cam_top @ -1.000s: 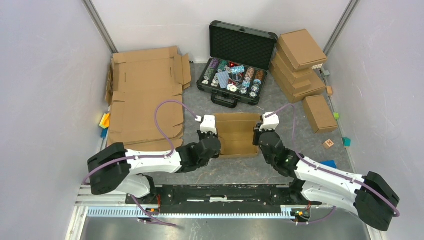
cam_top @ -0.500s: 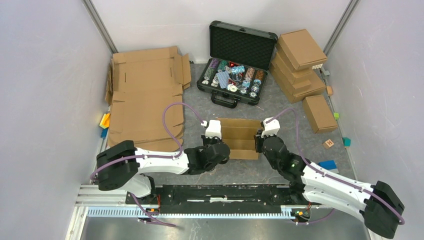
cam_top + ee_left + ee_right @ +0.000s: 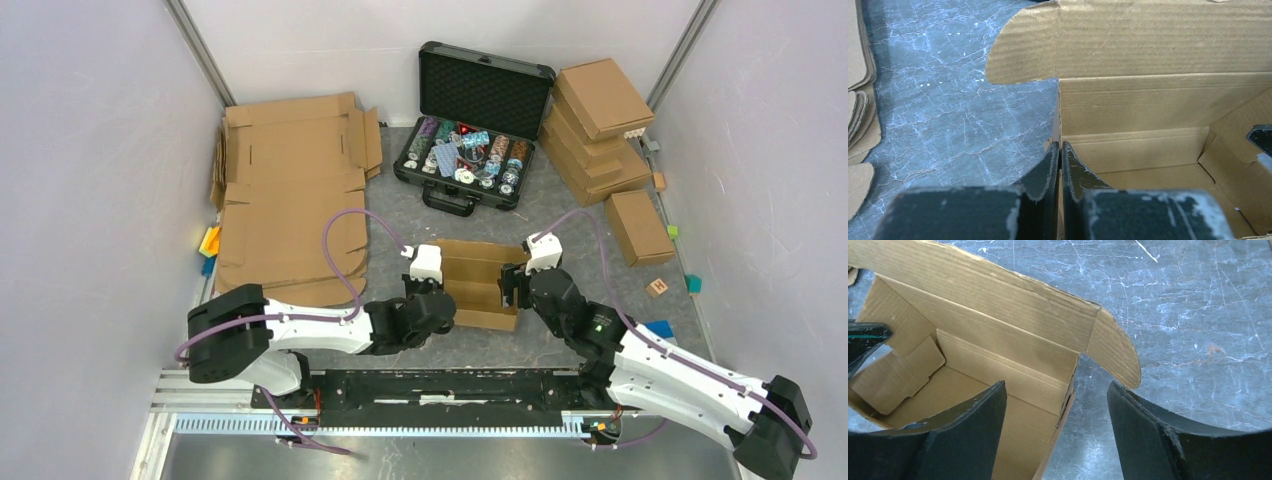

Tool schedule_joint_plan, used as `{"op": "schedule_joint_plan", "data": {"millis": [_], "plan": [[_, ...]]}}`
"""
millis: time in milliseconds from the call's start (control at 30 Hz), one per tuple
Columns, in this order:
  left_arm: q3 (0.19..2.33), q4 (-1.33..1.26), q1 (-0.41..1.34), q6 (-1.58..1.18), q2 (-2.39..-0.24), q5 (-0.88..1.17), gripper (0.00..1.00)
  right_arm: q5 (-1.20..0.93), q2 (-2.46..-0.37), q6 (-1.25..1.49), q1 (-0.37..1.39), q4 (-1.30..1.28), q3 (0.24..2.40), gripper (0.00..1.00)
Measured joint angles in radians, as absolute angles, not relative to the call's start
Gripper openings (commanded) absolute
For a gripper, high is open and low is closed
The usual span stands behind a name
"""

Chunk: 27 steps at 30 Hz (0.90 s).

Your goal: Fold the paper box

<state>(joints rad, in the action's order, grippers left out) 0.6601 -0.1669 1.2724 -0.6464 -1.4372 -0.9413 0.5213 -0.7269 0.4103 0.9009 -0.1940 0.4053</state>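
The paper box stands half folded on the grey table between my arms, walls raised and the far flap still up. My left gripper is shut on the box's left side wall; in the left wrist view the fingers pinch the thin cardboard edge. Around the right side wall my right gripper is open, one finger inside the box and one outside, neither touching. The right gripper shows a wide gap in the right wrist view.
An open black case of poker chips sits just behind the box. Large cardboard sheets lie at the left, stacked folded boxes and one single box at the right. Small coloured blocks lie near both side walls.
My right gripper has opened and let go of the right wall. The box has slid nearer to the arm bases and kept about the same width. The left gripper kept its hold.
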Motion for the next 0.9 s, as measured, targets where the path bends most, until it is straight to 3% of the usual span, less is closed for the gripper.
{"op": "schedule_joint_plan", "data": {"millis": [100, 200, 500, 800, 900], "plan": [[0.66, -0.174, 1.278, -0.637, -1.437, -0.942, 0.08, 0.49, -0.728, 0.412, 0.902, -0.271, 0.459, 0.94], [0.66, -0.181, 1.283, -0.631, -1.437, -0.942, 0.08, 0.451, -0.728, 0.393, 0.901, -0.347, 0.517, 0.98], [0.641, -0.226, 1.287, -0.598, -1.437, -0.941, 0.07, 0.362, -0.756, 0.168, 0.902, -0.516, 0.744, 0.98], [0.598, -0.3, 1.294, -0.54, -1.437, -0.93, 0.07, 0.265, -0.979, -0.06, 0.902, -0.555, 0.941, 0.98], [0.589, -0.316, 1.294, -0.527, -1.437, -0.921, 0.07, 0.246, -1.05, -0.094, 0.902, -0.556, 0.944, 0.89]]}}
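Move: The right hand, already open around the paper box's right wall, has the box's middle about 7 cm to its left, 3 cm back and 5 cm below. The far flap stands roughly 5 cm ahead and 7 cm left, the right wall 2 cm back, 1 cm left and 4 cm below. From the left hand, pinching the left wall's edge, the box's middle is about 8 cm right, 3 cm back and 4 cm below. Opening fully, the right hand lifts about 10 cm, swings left over the box, dips; left hand keeps pinching. ##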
